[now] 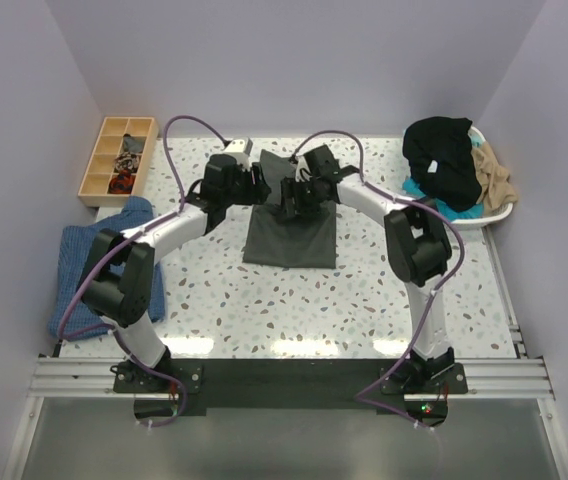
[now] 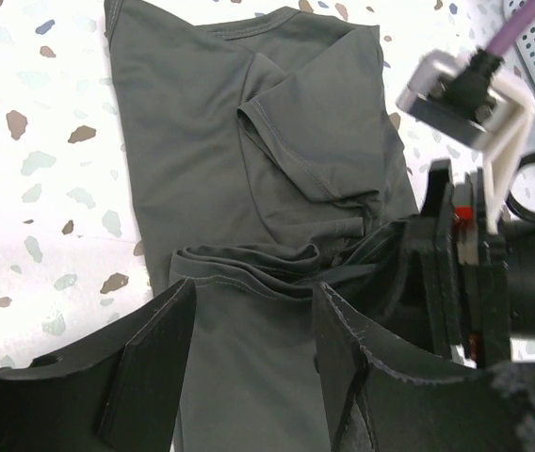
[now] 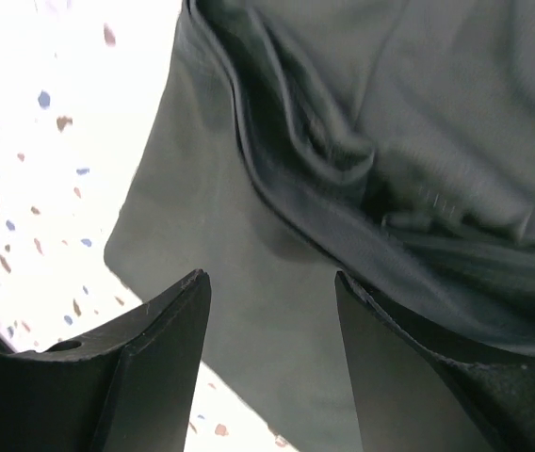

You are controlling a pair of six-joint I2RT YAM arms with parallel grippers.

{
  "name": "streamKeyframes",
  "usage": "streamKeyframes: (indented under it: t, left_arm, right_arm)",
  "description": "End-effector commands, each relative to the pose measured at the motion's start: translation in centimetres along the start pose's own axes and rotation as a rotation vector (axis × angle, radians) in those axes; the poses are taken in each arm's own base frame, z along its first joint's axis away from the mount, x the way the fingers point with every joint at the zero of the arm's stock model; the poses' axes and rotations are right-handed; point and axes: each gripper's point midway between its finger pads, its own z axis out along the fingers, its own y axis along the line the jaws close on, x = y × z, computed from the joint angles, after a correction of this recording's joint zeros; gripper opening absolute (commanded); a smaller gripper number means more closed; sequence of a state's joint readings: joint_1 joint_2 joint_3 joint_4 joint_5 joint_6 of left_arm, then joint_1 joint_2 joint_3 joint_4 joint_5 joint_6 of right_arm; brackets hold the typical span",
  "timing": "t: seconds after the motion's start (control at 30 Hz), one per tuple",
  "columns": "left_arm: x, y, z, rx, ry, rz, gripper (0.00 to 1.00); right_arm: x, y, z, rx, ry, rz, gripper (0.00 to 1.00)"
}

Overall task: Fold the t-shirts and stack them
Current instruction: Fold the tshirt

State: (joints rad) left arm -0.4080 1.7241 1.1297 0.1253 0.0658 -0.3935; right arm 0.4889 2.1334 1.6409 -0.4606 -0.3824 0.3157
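Note:
A charcoal-grey t-shirt (image 1: 289, 232) lies partly folded at the table's middle, its far part bunched into ridges (image 2: 249, 264) with a sleeve (image 2: 296, 141) lying on top. My left gripper (image 1: 262, 184) (image 2: 256, 287) hovers open over the shirt's far left part, bunched, ridged cloth below its fingers. My right gripper (image 1: 292, 200) (image 3: 270, 275) is open too, just above the shirt near a rolled hem (image 3: 324, 188), and its black body (image 2: 456, 254) shows in the left wrist view. A black t-shirt (image 1: 444, 152), a tan one (image 1: 495, 176) and a teal one (image 1: 426, 190) are heaped at the far right.
The heaped shirts sit in a white basket (image 1: 498, 214) at the table's far right corner. A wooden divided tray (image 1: 114, 160) with small parts stands far left. A blue cloth (image 1: 99, 262) lies at the left edge, beside the left arm.

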Motion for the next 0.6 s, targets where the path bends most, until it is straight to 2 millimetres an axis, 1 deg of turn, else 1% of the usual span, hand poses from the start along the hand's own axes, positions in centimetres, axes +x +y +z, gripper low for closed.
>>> streamKeyframes:
  t: [0.0, 0.03, 0.07, 0.1, 0.13, 0.17, 0.2, 0.23, 0.3, 0.33, 0.37, 0.4, 0.47, 0.5, 0.53, 0.57]
  left_arm:
    - [-1.0, -1.0, -0.3, 0.046, -0.032, -0.002, 0.57]
    - [-0.7, -0.9, -0.3, 0.046, -0.023, -0.001, 0.57]
    - [-0.6, -1.0, -0.3, 0.048, -0.019, -0.001, 0.57]
    - [-0.2, -0.8, -0.3, 0.044, -0.013, -0.001, 0.57]
    - [0.0, -0.7, -0.3, 0.043, -0.009, -0.002, 0.57]
    - [0.0, -0.7, -0.5, 0.042, -0.01, -0.002, 0.57]
    - [0.5, -0.5, -0.6, 0.038, -0.004, -0.002, 0.57]
    - [0.5, -0.5, -0.7, 0.038, -0.004, -0.004, 0.57]
    - [1.0, -0.4, -0.9, 0.034, 0.005, -0.009, 0.57]
    - [1.3, -0.3, -1.0, 0.035, 0.008, -0.01, 0.57]
    - [1.3, -0.4, -1.3, 0.04, 0.007, -0.011, 0.57]
    - [1.8, -0.2, -1.4, 0.036, 0.018, -0.013, 0.57]
    - [1.5, -0.4, -2.1, 0.034, 0.002, -0.015, 0.56]
    - [2.2, -0.1, -2.5, 0.03, 0.002, -0.015, 0.56]
    - [1.6, -0.3, -3.2, 0.032, -0.02, -0.014, 0.57]
    - [1.7, -0.1, -3.5, 0.018, -0.027, -0.016, 0.57]
  right_arm:
    - [-3.4, -1.4, 0.7, 0.073, -0.057, -0.051, 0.6]
    - [-3.4, -1.8, 0.8, 0.088, -0.042, -0.045, 0.6]
    - [-4.6, -1.7, 0.8, 0.089, -0.062, -0.054, 0.6]
    - [-4.7, -2.5, 1.4, 0.112, -0.059, -0.046, 0.6]
    - [-5.4, -2.6, 1.5, 0.116, -0.074, -0.049, 0.6]
    - [-5.7, -2.8, 1.6, 0.122, -0.08, -0.058, 0.6]
    - [-5.8, -3.3, 2.1, 0.144, -0.083, -0.058, 0.6]
    - [-6.5, -3.4, 1.9, 0.149, -0.095, -0.064, 0.6]
    - [-6.8, -3.5, 2.1, 0.156, -0.096, -0.08, 0.6]
    - [-7.4, -3.7, 2.0, 0.167, -0.11, -0.082, 0.6]
    - [-7.5, -3.6, 1.9, 0.16, -0.107, -0.097, 0.6]
    - [-7.6, -3.4, 1.6, 0.156, -0.111, -0.104, 0.59]
    - [-8.2, -2.7, -0.1, 0.166, -0.148, -0.116, 0.59]
    - [-8.6, -2.6, -1.0, 0.171, -0.172, -0.12, 0.59]
    - [-9.3, -2.1, -3.1, 0.19, -0.228, -0.135, 0.6]
    - [-9.5, -2.2, -4.0, 0.201, -0.244, -0.14, 0.61]
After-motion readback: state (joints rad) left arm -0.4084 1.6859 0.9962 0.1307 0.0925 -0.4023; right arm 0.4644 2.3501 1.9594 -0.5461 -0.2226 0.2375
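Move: The rumpled front edge of the grey t-shirt's folded-up hem lies about 3 cm ahead of my right hand and 3 cm below it. The collar end is some 12 cm ahead and 2 cm to the right, and the bottom fold about 15 cm back, straight behind. From my left hand, higher up, the hem edge is about 5 cm ahead, 6 cm to the right and 11 cm below. I sweep my right hand quickly forward, about 7 cm with a slight dip of 2 cm, pushing the rumpled middle of the hem edge towards the collar with my parted fingertips and tilting the wrist some 10 degrees. Meanwhile I lower my left hand, still open and clear of the cloth, about 4 cm and draw it back 3 cm over the folded panel. ##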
